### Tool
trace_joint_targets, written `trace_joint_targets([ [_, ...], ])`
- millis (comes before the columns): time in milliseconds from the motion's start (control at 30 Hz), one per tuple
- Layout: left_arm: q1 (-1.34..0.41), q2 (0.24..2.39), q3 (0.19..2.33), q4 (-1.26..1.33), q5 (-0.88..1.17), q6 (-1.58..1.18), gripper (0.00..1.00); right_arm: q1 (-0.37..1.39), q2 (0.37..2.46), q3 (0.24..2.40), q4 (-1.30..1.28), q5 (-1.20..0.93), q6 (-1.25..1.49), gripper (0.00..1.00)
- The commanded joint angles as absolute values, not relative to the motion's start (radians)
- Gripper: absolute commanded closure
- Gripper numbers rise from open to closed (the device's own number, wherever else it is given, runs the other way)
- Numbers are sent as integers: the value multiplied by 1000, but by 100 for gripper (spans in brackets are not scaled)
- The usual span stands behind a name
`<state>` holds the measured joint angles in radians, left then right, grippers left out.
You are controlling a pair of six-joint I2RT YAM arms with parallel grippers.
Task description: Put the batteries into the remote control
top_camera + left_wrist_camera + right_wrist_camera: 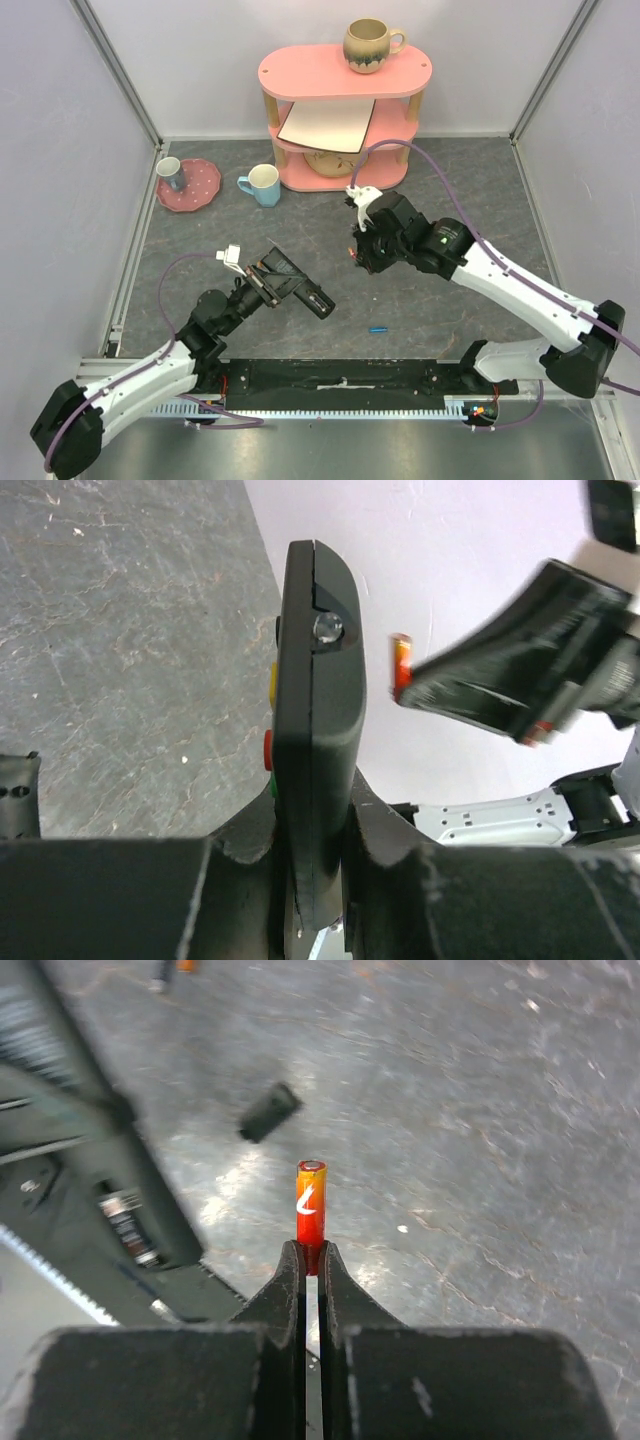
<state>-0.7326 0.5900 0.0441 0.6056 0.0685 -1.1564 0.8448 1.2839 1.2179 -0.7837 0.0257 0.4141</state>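
My left gripper (290,282) (318,832) is shut on the near end of the remote control (318,302) (318,680). It holds the black bar edge-on above the mat, coloured buttons facing left. My right gripper (362,256) (311,1258) is shut on the lower end of the red-orange battery (311,1210), which sticks out past the fingertips. In the left wrist view that battery (401,666) hangs a short way right of the remote's far end, apart from it. The blue battery (378,328) lies on the mat between the arms.
A pink shelf (345,75) at the back carries a mug (372,45), a white plate and a bowl. A pink plate (200,190) with a cup and a light blue mug (263,185) stand at back left. A small black piece (270,1112) lies on the mat.
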Motion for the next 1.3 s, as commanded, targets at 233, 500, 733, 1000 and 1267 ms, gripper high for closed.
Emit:
trace_joint_targets([
  [233, -736, 919, -28, 1097, 143, -1267, 98, 1045, 1367, 1431, -1060, -49, 307, 100],
  [500, -736, 890, -6, 1031, 118, -1273, 98, 1052, 1416, 1453, -1104, -101, 310, 100],
  [733, -736, 884, -15, 1020, 126, -1276, 98, 1086, 1459, 1511, -1112, -126, 314, 100],
  [1000, -736, 874, -18, 1005, 129, -1281, 98, 1111, 1535, 1546, -1157, -121, 296, 100],
  [1267, -736, 842, -28, 993, 135, -1279, 98, 1111, 1577, 1572, -1173, -80, 299, 100],
])
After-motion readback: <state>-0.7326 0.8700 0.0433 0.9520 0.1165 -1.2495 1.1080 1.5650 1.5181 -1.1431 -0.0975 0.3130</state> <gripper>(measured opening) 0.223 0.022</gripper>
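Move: My right hand, gripping the red battery, has the remote's open battery compartment about 9 cm back, 7 cm to its left and some 5 cm lower; a dark battery already sits in it. On the table, 19 cm below this hand, lie the blue battery, 6 cm back and 6 cm right, and the black cover, 2 cm ahead and 8 cm left. From my left hand, which holds the remote, the compartment is about 5 cm right and 4 cm back, roughly level. I swing the red battery back about 9 cm and 4 to 5 cm left to the remote's compartment, rising some 3 cm at first, then easing down to slightly below my starting height. My right wrist turns about 25 degrees counter-clockwise and its grip stays shut. My left hand keeps hold of the remote, shifts it about 2 cm right to meet the battery, then steadies. ##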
